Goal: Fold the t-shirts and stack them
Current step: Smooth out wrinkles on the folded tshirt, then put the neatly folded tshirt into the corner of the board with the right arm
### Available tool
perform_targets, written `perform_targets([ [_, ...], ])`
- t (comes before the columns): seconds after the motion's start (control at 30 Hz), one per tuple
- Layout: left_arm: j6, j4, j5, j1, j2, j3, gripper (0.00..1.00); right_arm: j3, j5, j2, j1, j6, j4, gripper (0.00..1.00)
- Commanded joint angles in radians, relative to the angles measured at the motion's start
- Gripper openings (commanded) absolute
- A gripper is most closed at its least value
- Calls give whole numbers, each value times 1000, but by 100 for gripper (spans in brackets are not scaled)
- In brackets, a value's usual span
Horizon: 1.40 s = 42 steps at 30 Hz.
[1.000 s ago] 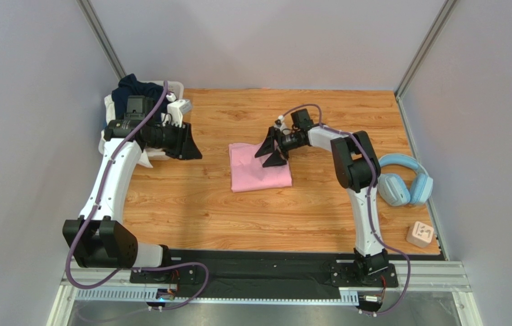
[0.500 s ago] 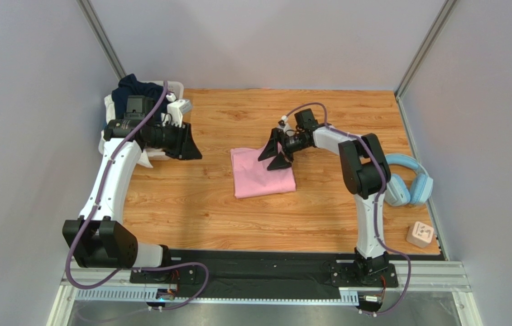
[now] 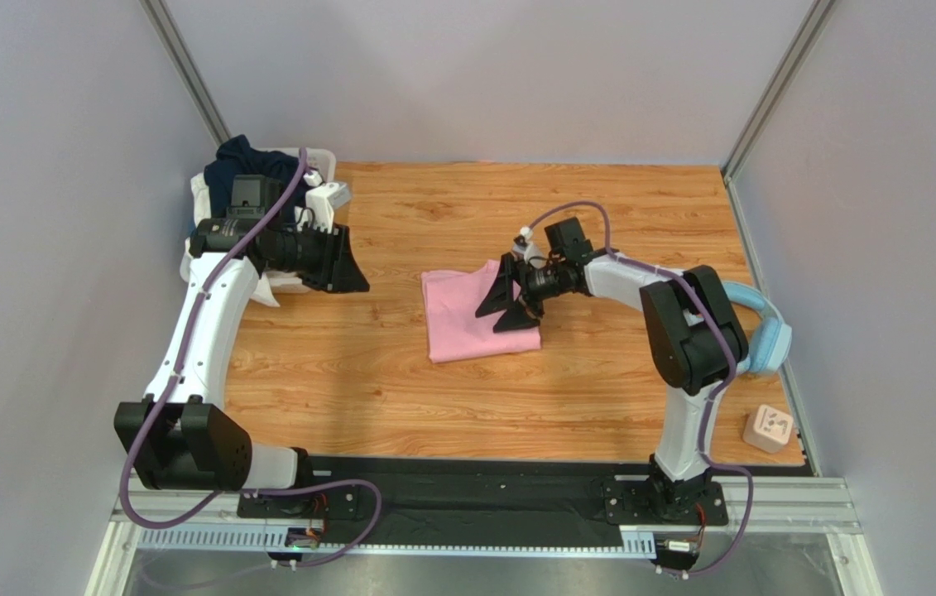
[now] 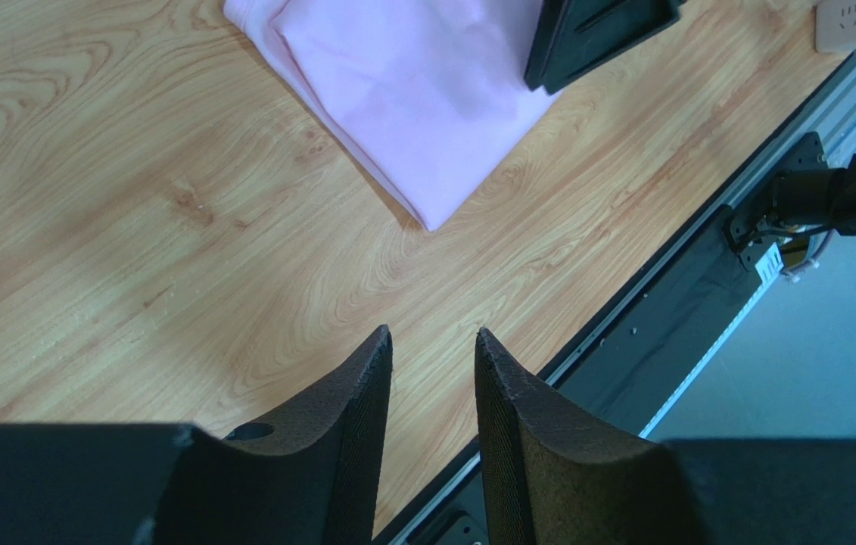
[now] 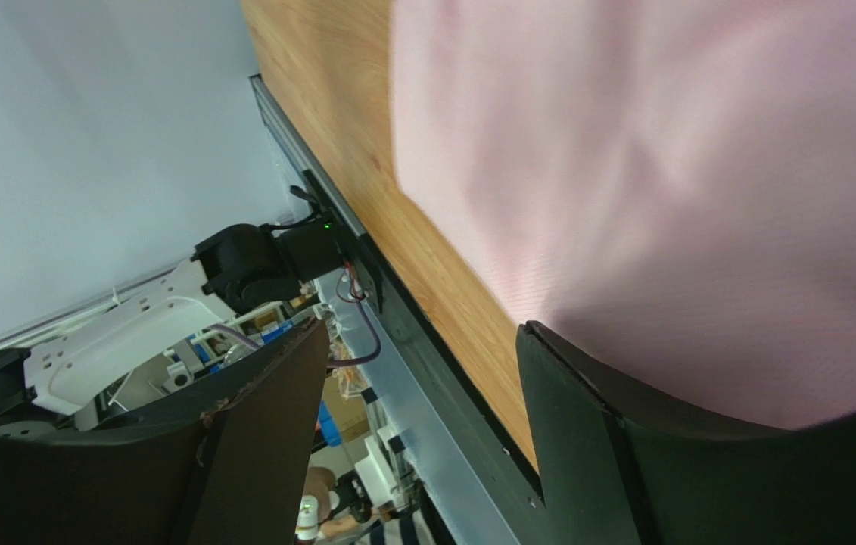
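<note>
A folded light pink t-shirt (image 3: 460, 325) lies flat in the middle of the wooden table (image 3: 348, 373). My right gripper (image 3: 496, 303) is open over the shirt's right edge, with nothing between its fingers. In the right wrist view both fingers stand off the pink t-shirt (image 5: 682, 170). A dark navy t-shirt (image 3: 249, 162) is heaped in the white basket (image 3: 321, 159) at the far left. My left gripper (image 3: 348, 271) hangs open and empty beside the basket. From the left wrist the pink t-shirt (image 4: 398, 80) shows far ahead of the left gripper (image 4: 432, 346).
Light blue headphones (image 3: 764, 338) lie at the table's right edge, partly behind the right arm. A small beige block (image 3: 769, 428) sits at the near right corner. A black rail (image 3: 473, 484) runs along the near edge. Grey walls close in on both sides.
My right gripper and arm have swung right and nearer, and the pink t-shirt has shifted slightly with them. The left arm has not moved.
</note>
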Motion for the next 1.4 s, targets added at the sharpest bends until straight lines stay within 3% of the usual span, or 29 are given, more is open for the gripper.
perform_targets([
  [0.0,29,0,12,6,-25,12,40,-39,9,74,6,33,107,68],
  [0.2,36,-6,1,6,-27,16,40,-54,23,141,9,16,105,66],
  [0.33,36,-6,3,6,-30,16,40,-54,29,90,8,16,87,66],
  [0.57,32,-8,12,6,-30,30,40,141,73,2,-47,-49,-95,70],
  [0.83,53,-39,6,6,-34,41,40,444,202,190,-204,-153,-246,70],
  [1.07,55,-60,10,6,-28,70,40,671,282,425,-224,-270,-409,70],
  [1.37,47,-66,23,6,-10,95,40,686,173,516,-221,-282,-387,71],
])
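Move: The folded t-shirt's middle lies some 4 cm ahead of the open right hand, about 1 cm to its left and roughly 7 cm below. The shirt's far right corner is about 16 cm ahead and 6 cm right of that hand. The headphones lie off to the right of it, about 45 cm away and roughly level. From the idle left hand the t-shirt is around 22 cm to the right, 6 cm ahead and 21 cm below. The right hand drops about 5 cm towards the near right part of the folded t-shirt and pauses low. It then lifts and sweeps forward and right in an arc, some 18 cm forward and 9 cm right, coming down low beside the shirt's far right corner. Its fingers stay open; the wrist swings clockwise and tips the fingers down, about 10 to 15 degrees. ##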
